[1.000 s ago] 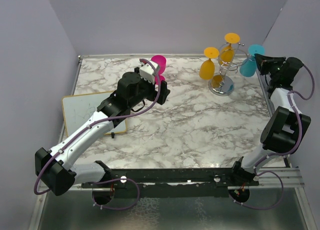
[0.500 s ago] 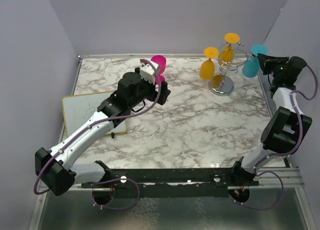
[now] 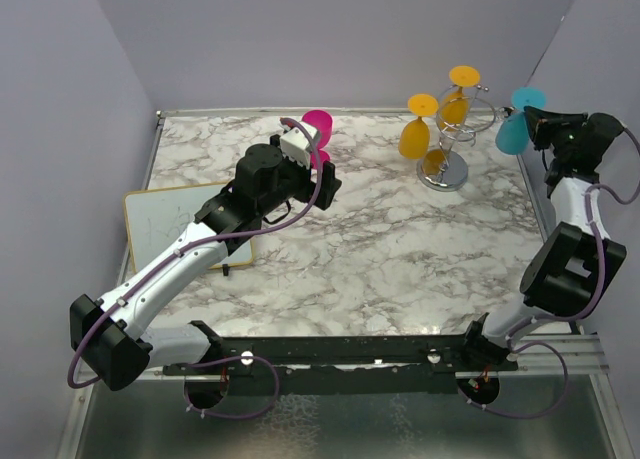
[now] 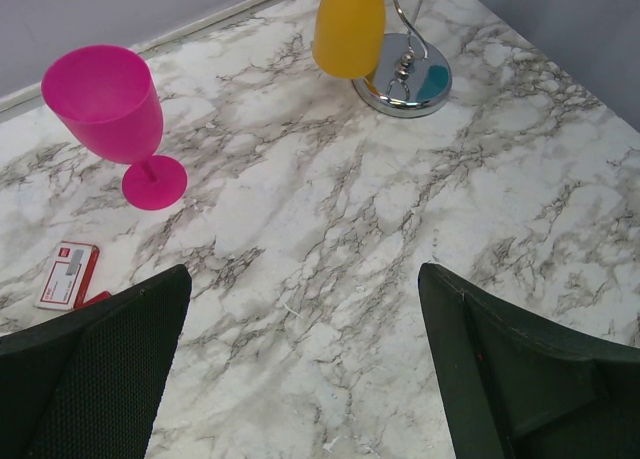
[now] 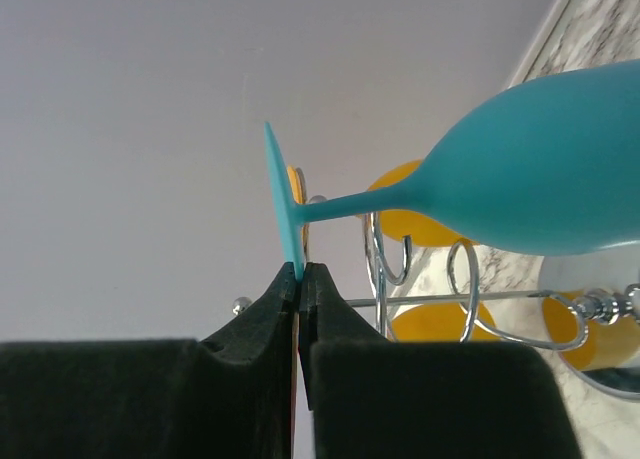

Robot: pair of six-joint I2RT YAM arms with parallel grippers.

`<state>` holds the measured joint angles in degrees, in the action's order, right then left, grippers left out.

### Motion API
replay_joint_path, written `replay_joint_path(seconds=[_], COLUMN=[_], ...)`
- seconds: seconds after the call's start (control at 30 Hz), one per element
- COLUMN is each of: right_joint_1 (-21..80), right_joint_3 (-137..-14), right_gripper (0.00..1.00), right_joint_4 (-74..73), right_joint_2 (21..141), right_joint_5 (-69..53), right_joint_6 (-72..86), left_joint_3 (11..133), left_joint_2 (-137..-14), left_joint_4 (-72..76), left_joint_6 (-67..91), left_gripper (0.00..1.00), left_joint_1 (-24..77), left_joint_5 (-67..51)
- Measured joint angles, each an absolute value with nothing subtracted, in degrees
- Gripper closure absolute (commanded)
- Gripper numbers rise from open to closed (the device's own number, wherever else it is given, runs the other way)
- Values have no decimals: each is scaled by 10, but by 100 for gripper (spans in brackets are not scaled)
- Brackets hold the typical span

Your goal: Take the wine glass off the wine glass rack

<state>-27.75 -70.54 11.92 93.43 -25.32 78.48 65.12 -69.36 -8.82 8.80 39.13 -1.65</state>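
Observation:
A teal wine glass [image 3: 514, 131] hangs tilted in the air just right of the wine glass rack [image 3: 447, 171], apart from its wire arms. My right gripper [image 3: 537, 116] is shut on the rim of the glass's foot; in the right wrist view the fingertips of this gripper [image 5: 300, 270] pinch the foot's edge, the teal wine glass [image 5: 545, 184] stretching to the right in front of the wine glass rack [image 5: 468, 279]. Two yellow glasses [image 3: 414, 139] hang upside down on the rack. My left gripper [image 4: 303, 274] stands open over bare marble.
A pink glass [image 3: 318, 127] stands upright at the back, just beyond my left gripper [image 3: 322, 182]. A whiteboard [image 3: 165, 229] lies at the left edge. A small red and white item [image 4: 68, 275] lies near the pink glass [image 4: 105, 104]. Walls close in left, back and right.
My right gripper has carried the teal glass rightward, away from the rack's arms. The left arm has not moved.

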Motion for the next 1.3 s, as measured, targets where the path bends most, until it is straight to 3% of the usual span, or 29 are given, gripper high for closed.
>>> replay_joint_path(seconds=[0.6,1.0,1.3], right_joint_1=[-266,-29,127], right_joint_3=[-721,-780,-655], right_gripper=[99,99,99], right_joint_4=[60,116,110], right_joint_2=[799,677,583], right_joint_5=[-245,-317,-344], right_joint_6=[503,310,205], left_joint_3=[651,628,555], left_joint_2=[-694,-692,-622], left_joint_4=[-87,-66,-48], left_joint_6=[94,128,219], left_gripper=[1,1,1], left_joint_1=[391,382,382], left_joint_5=[-20,-23,30])
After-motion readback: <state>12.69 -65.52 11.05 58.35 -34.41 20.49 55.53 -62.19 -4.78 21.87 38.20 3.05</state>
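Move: My right hand already holds the blue wine glass upside down by its foot, clear of the rack. The rack stands about 16 cm to the left and 3 cm nearer me, with one orange glass 25 cm left and 3 cm ahead, another 13 cm left and 13 cm ahead. My open left hand, where I'm carrying it, is some 46 cm left and 18 cm back; the pink glass stands 50 cm left, about level. From my left hand, the blue glass is roughly 21 cm ahead and 46 cm right. Keeping the foot pinched, I first ease my right hand back from beside the rack, then sweep it fast to the left, some 30 cm, and up past the rack's near side, still drawing back and dipping about 5 cm at the end. On the way I roll and swing the wrist nearly 90 degrees. Late on, my open left hand shifts a little left and starts turning. ##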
